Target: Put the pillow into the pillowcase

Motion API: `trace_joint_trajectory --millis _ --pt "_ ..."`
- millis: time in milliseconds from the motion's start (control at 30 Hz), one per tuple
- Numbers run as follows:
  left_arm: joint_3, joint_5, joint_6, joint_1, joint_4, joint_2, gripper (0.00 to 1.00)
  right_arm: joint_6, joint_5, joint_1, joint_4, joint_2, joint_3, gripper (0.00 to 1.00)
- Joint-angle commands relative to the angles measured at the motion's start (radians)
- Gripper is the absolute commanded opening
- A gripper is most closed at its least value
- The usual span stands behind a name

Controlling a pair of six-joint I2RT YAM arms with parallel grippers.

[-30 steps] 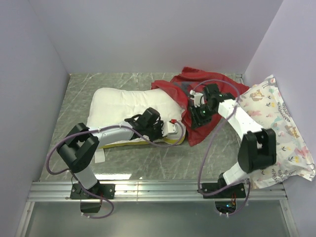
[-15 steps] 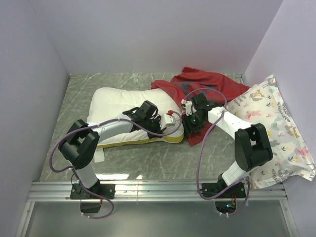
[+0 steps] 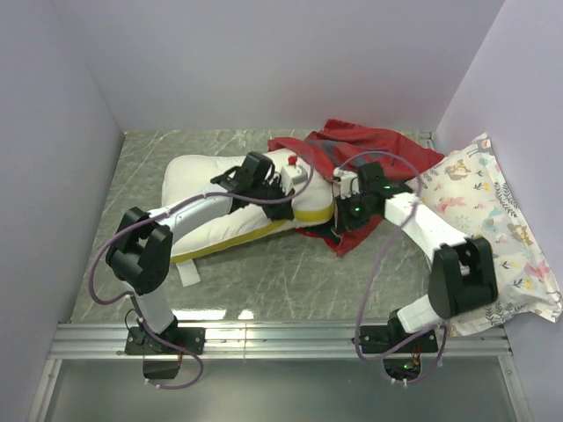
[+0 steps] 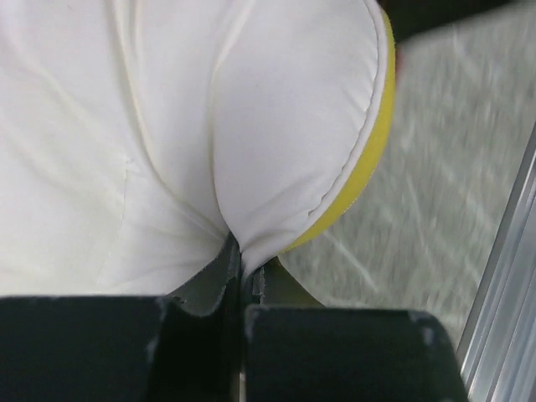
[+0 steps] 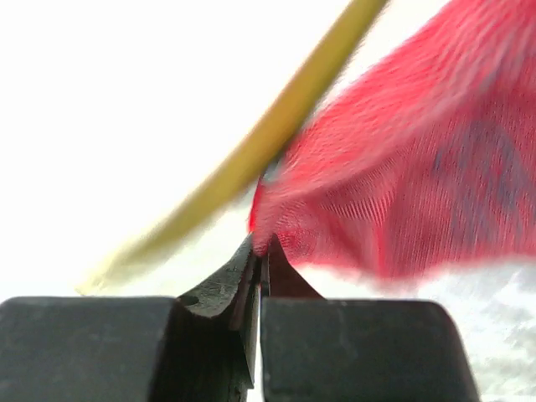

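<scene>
The white pillow (image 3: pixel 207 189) with a yellow strip lies across the table's middle, its right end lifted toward the red pillowcase (image 3: pixel 378 149) at the back right. My left gripper (image 3: pixel 295 176) is shut on a pinch of the pillow's white cover (image 4: pixel 251 151) near its yellow edge (image 4: pixel 368 159). My right gripper (image 3: pixel 339 214) is shut on the pillowcase's red edge (image 5: pixel 394 193) just by the pillow's right end; the yellow strip (image 5: pixel 276 126) runs past it.
A white floral animal-print pillow (image 3: pixel 493 233) lies along the right wall beside my right arm. Walls close in the left, back and right. A metal rail (image 3: pixel 281 338) runs along the near edge.
My left gripper has carried the pillow's right end up and back toward the pillowcase opening. My right gripper has stayed low at the case's near edge, shifting slightly.
</scene>
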Motion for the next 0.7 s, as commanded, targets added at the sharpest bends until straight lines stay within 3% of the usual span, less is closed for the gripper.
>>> trace_joint_trajectory --millis 0,67,267,433,533,667 --pt "0.139 -0.042 -0.196 0.016 0.152 -0.05 0.0 -0.101 -0.291 -0.081 -0.152 -0.206 0.044 0.0" --pt "0.21 -0.067 -0.258 -0.013 0.145 -0.027 0.0 -0.115 -0.351 -0.093 -0.224 -0.273 0.095 0.0" --pt "0.219 -0.134 -0.18 -0.122 0.165 0.099 0.0 -0.06 -0.475 -0.092 -0.245 -0.292 0.168 0.0" --pt "0.191 -0.145 -0.195 -0.159 0.24 0.229 0.0 0.0 -0.492 -0.093 -0.184 -0.306 0.154 0.0" --pt "0.222 -0.168 -0.175 -0.154 0.174 0.309 0.0 0.0 -0.419 -0.098 -0.189 -0.326 0.172 0.0" --pt "0.025 -0.157 -0.132 -0.111 0.2 0.265 0.0 -0.018 -0.402 -0.132 -0.202 -0.357 0.182 0.0"
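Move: The left hand holds the pillow by its near right edge. The pillowcase mouth, part of its rim pinched in the right fingers, is about 12 cm to this hand's right, 3 cm back and some 5 cm lower. The pillow's end lies close to the right hand, about 6 cm to its left and 6 cm ahead. The bulk of the pillowcase is heaped roughly 19 cm ahead of the right hand, 9 cm to its right and 5 cm below. The left hand keeps its pinch and carries the pillow edge in an arc towards the pillowcase mouth: up some 7 cm and a little forward, then right and back, then steeply down to end about 9 cm to the right and 6 cm lower than it began. Meanwhile the right hand, still shut on the pillowcase rim, pulls it about 14 cm up and 3 cm back beside the pillow's end, tilting its fingers some 20 degrees up towards the left, then holds the rim raised there. ##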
